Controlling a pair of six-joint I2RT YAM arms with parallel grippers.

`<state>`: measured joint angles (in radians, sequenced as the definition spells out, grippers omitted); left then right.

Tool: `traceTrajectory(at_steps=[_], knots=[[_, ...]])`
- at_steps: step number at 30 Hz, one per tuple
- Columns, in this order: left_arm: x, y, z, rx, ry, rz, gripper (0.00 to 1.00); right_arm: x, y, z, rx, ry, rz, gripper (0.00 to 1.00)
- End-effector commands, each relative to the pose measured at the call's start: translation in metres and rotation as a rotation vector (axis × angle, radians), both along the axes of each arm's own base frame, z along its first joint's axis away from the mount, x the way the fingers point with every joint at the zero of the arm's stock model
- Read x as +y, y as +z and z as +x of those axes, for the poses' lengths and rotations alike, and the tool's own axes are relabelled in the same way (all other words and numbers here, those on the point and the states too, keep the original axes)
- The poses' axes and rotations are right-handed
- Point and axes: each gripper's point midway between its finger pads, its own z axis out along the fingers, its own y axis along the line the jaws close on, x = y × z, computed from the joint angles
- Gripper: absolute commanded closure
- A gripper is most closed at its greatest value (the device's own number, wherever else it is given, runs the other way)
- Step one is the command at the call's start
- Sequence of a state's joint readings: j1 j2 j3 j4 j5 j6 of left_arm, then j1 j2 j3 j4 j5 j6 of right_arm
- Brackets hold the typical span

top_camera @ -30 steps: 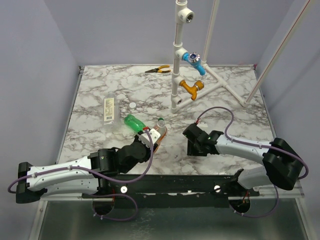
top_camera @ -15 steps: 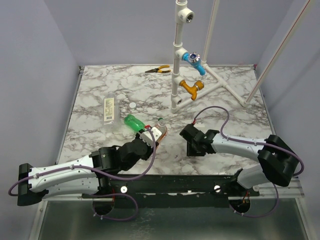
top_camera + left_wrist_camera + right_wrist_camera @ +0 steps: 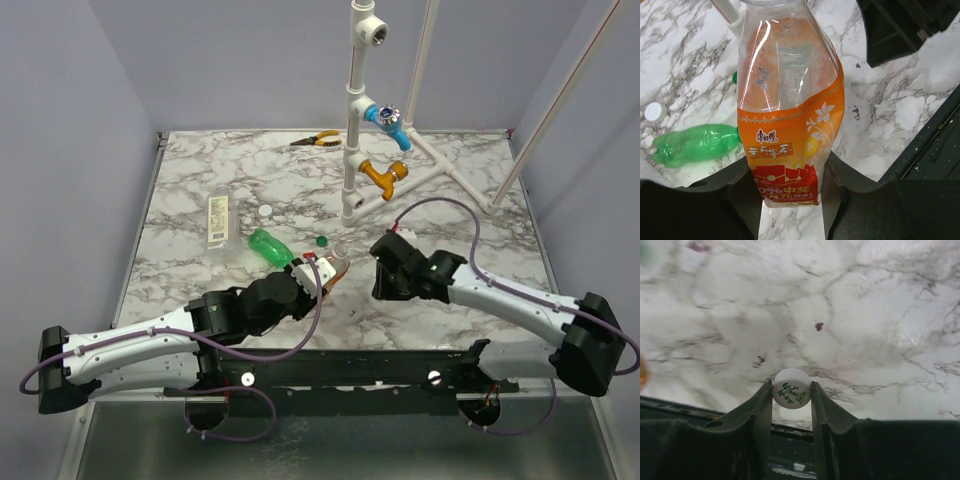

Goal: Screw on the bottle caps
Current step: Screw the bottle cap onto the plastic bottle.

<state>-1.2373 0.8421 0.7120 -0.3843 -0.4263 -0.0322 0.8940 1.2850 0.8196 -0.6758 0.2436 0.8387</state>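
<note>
My left gripper [image 3: 790, 172] is shut on the base of the wide orange bottle [image 3: 790, 110], which it holds tilted over the table [image 3: 450, 200] at front centre [image 3: 325, 268]. In the right wrist view my right gripper [image 3: 792, 391] is shut on a white cap with green print [image 3: 792, 389], above the marble. From above, the right gripper [image 3: 385, 275] is just right of the orange bottle's mouth. The slim green bottle [image 3: 268, 246] lies on its side beside a dark green cap [image 3: 321, 241]. A second white cap [image 3: 265, 211] and the clear labelled bottle [image 3: 217, 218] lie further left.
A white pipe frame [image 3: 352, 150] with a blue tap handle [image 3: 385, 118] and an orange one [image 3: 385, 178] stands at the back centre. Pliers [image 3: 316, 140] lie near the back edge. Purple cables loop over both arms.
My right gripper has closed on the white cap and moved up. My left arm has shifted the orange bottle slightly right, uncovering the green cap.
</note>
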Motion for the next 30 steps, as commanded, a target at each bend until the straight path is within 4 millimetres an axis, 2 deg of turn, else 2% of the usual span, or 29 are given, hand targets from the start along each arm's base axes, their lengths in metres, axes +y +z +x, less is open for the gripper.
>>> traceTrajectory(at_steps=[1,7,14,18,23,30], knots=[[-0.019,0.007,-0.002,-0.052,-0.113,-0.024,0.72,0.009,0.065,0.013,-0.076,0.056,0.138,0.67],[-0.027,0.000,-0.002,-0.080,-0.179,-0.002,0.72,0.004,0.135,0.020,-0.162,0.099,0.248,0.67],[-0.028,-0.001,-0.001,-0.143,-0.232,0.013,0.72,0.018,0.188,0.010,-0.193,0.201,0.353,0.69],[-0.031,-0.005,0.000,-0.169,-0.254,0.042,0.73,0.033,0.199,0.003,-0.172,0.278,0.415,0.70],[-0.034,-0.004,0.003,-0.191,-0.262,0.053,0.73,0.041,0.210,0.000,-0.164,0.312,0.452,0.70],[-0.038,-0.003,0.006,-0.201,-0.267,0.057,0.74,0.050,0.211,-0.002,-0.131,0.331,0.480,0.70]])
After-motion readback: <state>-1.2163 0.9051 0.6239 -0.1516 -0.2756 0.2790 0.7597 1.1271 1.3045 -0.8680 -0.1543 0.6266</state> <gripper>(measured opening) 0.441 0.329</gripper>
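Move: The right gripper already holds the white cap, just clear of the table. The orange-labelled plastic bottle's mouth, where the cap goes, is some 9 cm to its left, 3 cm ahead and 19 cm higher. The left gripper grips that bottle low; the mouth is about 5 cm ahead of it, 4 cm right and 8 cm up. From the left gripper the green bottle lies 14 cm ahead, 11 cm left and 15 cm down, the green cap 16 cm straight ahead, 17 cm down. Lift the right gripper about 20 cm, fast at first and swinging briefly forward and back, then ease it left to the bottle mouth, keeping the white cap pinched and rolling the wrist some 25 degrees so the fingers slant left. Meanwhile bring the left gripper about 3 cm right, turning it clockwise and tipping its fingers up, still gripping the bottle. ##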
